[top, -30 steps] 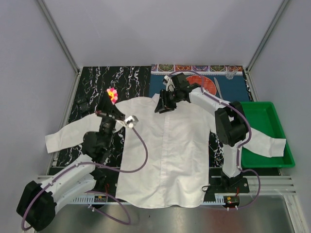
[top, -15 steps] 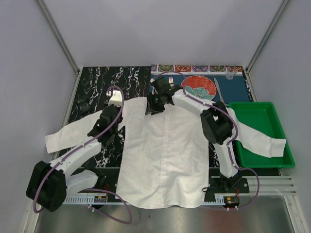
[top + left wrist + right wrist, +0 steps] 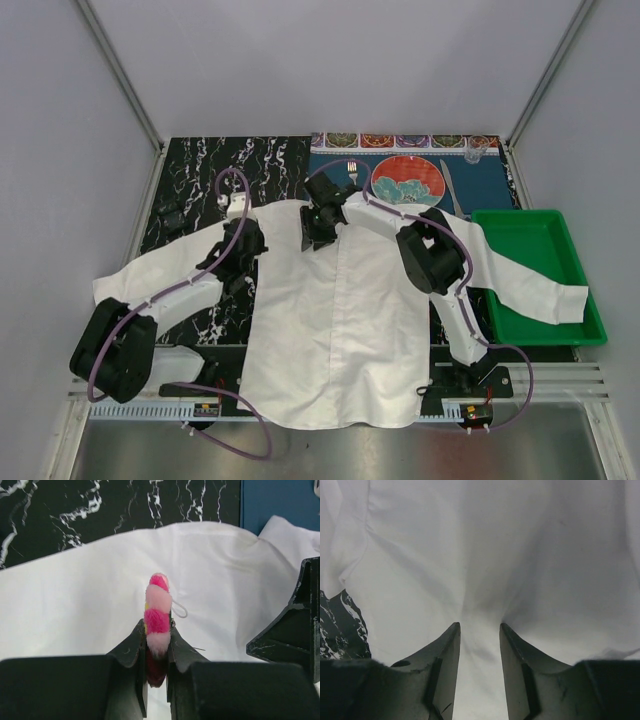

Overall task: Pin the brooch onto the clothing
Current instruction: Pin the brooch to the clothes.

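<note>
The white clothing (image 3: 340, 320) lies flat, front up, across the table. The pink-and-yellow brooch (image 3: 158, 612) is clamped upright between the fingers of my left gripper (image 3: 157, 627), just above the clothing's (image 3: 90, 595) left shoulder. From above, the left gripper (image 3: 247, 250) hides the brooch. My right gripper (image 3: 313, 232) is down at the collar. Its fingertips (image 3: 456, 626) press into the clothing (image 3: 495, 555), and a puckered fold of fabric stands between the jaws of the right gripper (image 3: 479, 625). The right gripper's black body (image 3: 295, 630) shows close by in the left wrist view.
A red-and-teal plate (image 3: 407, 181) sits on a blue placemat at the back, with a fork (image 3: 352, 172), a knife (image 3: 449, 187) and a small glass (image 3: 473, 155). The green tray (image 3: 545, 230) at right holds the shirt's right sleeve. Black marble surface (image 3: 200, 170) shows at back left.
My left arm has swung right and down, carrying the brooch from above the marble to the shirt's left shoulder. The right gripper has shifted left along the collar.
</note>
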### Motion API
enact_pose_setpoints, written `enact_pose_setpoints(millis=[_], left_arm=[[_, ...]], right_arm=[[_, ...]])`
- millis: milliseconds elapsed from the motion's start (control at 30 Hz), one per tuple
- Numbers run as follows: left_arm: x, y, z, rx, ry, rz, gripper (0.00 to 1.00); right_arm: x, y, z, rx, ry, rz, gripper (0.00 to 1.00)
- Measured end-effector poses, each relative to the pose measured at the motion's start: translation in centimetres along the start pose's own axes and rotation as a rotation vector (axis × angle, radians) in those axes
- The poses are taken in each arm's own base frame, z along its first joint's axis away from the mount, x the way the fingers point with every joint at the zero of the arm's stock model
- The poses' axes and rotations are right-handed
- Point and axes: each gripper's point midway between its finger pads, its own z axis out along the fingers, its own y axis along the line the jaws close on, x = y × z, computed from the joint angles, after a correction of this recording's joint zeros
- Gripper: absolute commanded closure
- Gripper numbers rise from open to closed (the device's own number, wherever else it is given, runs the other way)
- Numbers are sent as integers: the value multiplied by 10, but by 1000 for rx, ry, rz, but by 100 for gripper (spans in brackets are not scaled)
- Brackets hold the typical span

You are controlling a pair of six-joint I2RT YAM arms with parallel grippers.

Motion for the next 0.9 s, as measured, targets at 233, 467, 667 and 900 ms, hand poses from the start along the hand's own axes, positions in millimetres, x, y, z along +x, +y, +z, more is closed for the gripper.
enact_pose_setpoints(millis=[233,467,667,900], left_arm=[[31,-13,14,11,78,-17,100],[57,-25,31,30,136,-24,100],[56,-34,42,43,135,-33,100],[54,-47,47,74,117,-62,100]], right_arm=[[5,-1,10,20,13,0,85],[4,-3,13,18,20,-1,100],[5,-4,9,-20,22,3,100],[-6,1,-15,-92,-9,40,100]])
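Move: The bit of shirt the right fingers straddle, on the chest, lies only about 2 cm below them; the button strip runs some 6 cm to their right, level with them, and the collar is about 10 cm ahead and 8 cm right. From the left hand, which already holds the brooch edge-on, that bit of shirt is about 14 cm right, 1 cm ahead and 10 cm lower. The right hand settles about 1 cm down onto the shirt, shuts its open fingers on a bit of cloth and holds there briefly before lifting it nearly 3 cm, fingers kept closed. Meanwhile the left hand keeps its grip on the brooch and sinks about 6 cm while going some 5 cm right towards the pinched cloth, easing a little forward in the second half, with the pin pointing at the right fingers. ##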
